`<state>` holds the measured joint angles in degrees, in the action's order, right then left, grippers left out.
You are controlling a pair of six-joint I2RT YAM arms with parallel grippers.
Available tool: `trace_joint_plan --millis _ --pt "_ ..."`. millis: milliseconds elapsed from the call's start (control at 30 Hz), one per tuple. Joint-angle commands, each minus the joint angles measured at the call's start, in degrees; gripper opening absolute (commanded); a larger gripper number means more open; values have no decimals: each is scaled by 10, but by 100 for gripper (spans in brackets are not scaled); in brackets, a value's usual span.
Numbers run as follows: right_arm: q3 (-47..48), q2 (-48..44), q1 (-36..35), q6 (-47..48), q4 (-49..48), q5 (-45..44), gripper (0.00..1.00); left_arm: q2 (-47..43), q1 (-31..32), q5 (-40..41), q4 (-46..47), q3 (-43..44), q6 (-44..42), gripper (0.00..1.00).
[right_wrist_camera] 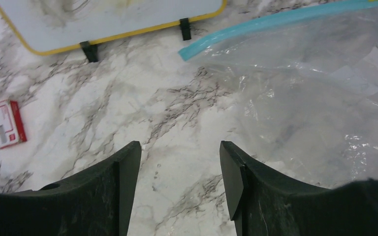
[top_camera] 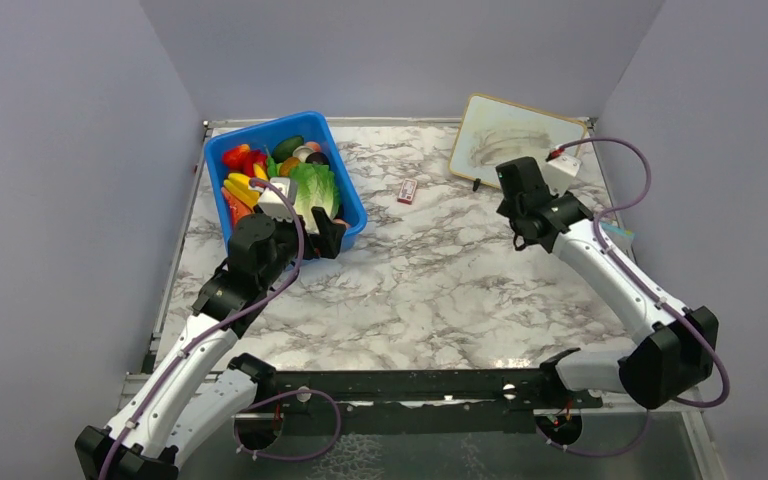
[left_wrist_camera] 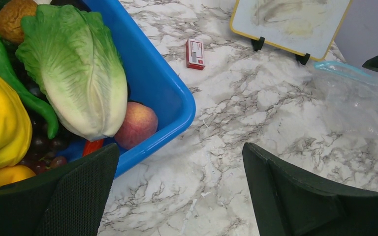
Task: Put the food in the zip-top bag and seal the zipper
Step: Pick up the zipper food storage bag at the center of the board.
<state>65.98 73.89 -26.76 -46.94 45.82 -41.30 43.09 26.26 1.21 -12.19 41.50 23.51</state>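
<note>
The food lies in a blue bin: a green lettuce (top_camera: 314, 190) (left_wrist_camera: 74, 69), a peach (left_wrist_camera: 137, 124), a yellow piece (left_wrist_camera: 0, 123) and several more. My left gripper (top_camera: 322, 238) (left_wrist_camera: 179, 152) hovers open at the bin's near right corner, one finger over the bin, bare marble between the jaws. The clear zip-top bag (right_wrist_camera: 315, 98) (left_wrist_camera: 359, 103) lies flat at the table's right side, its light-blue zipper (right_wrist_camera: 275, 22) toward the back. My right gripper (top_camera: 525, 238) (right_wrist_camera: 179, 150) hangs over the marble just left of the bag, jaws apart and holding nothing.
The blue bin (top_camera: 348, 180) stands at the back left. A yellow-framed whiteboard (top_camera: 510, 140) leans at the back right on black feet. A small red-and-white box (top_camera: 407, 191) lies between the two. Grey walls close in the table on three sides.
</note>
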Motion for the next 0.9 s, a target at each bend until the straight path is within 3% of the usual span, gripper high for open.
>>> trace_joint_plan --millis 0,533,733,867 --pt "14 27 50 -38 -23 -3 59 -4 1 13 -5 -2 6 100" --pt "75 196 181 -145 -66 46 58 -17 1 10 -10 -5 1 100" --pt "110 255 211 -215 -16 71 59 -20 1 13 -14 -3 0 100" --pt "127 288 222 -219 -11 75 66 -20 1 13 -14 -2 -2 100"
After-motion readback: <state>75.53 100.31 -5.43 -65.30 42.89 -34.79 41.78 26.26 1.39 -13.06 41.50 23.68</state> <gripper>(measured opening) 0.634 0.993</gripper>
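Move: The left corner of the bag's teal zipper lies about 11 cm ahead of the right hand, 8 cm to its right and 18 cm below. The flat bag's middle is level with this hand and some 18 cm right; the whiteboard stands roughly 22 cm ahead and 6 cm right, the red-white box about 14 cm ahead and 18 cm left. From the left hand, the zipper corner is some 15 cm ahead and 40 cm right. Right hand sinks about 10 cm, sweeping right and forward towards the zipper corner, turning 30 degrees clockwise, fingers part-open. ##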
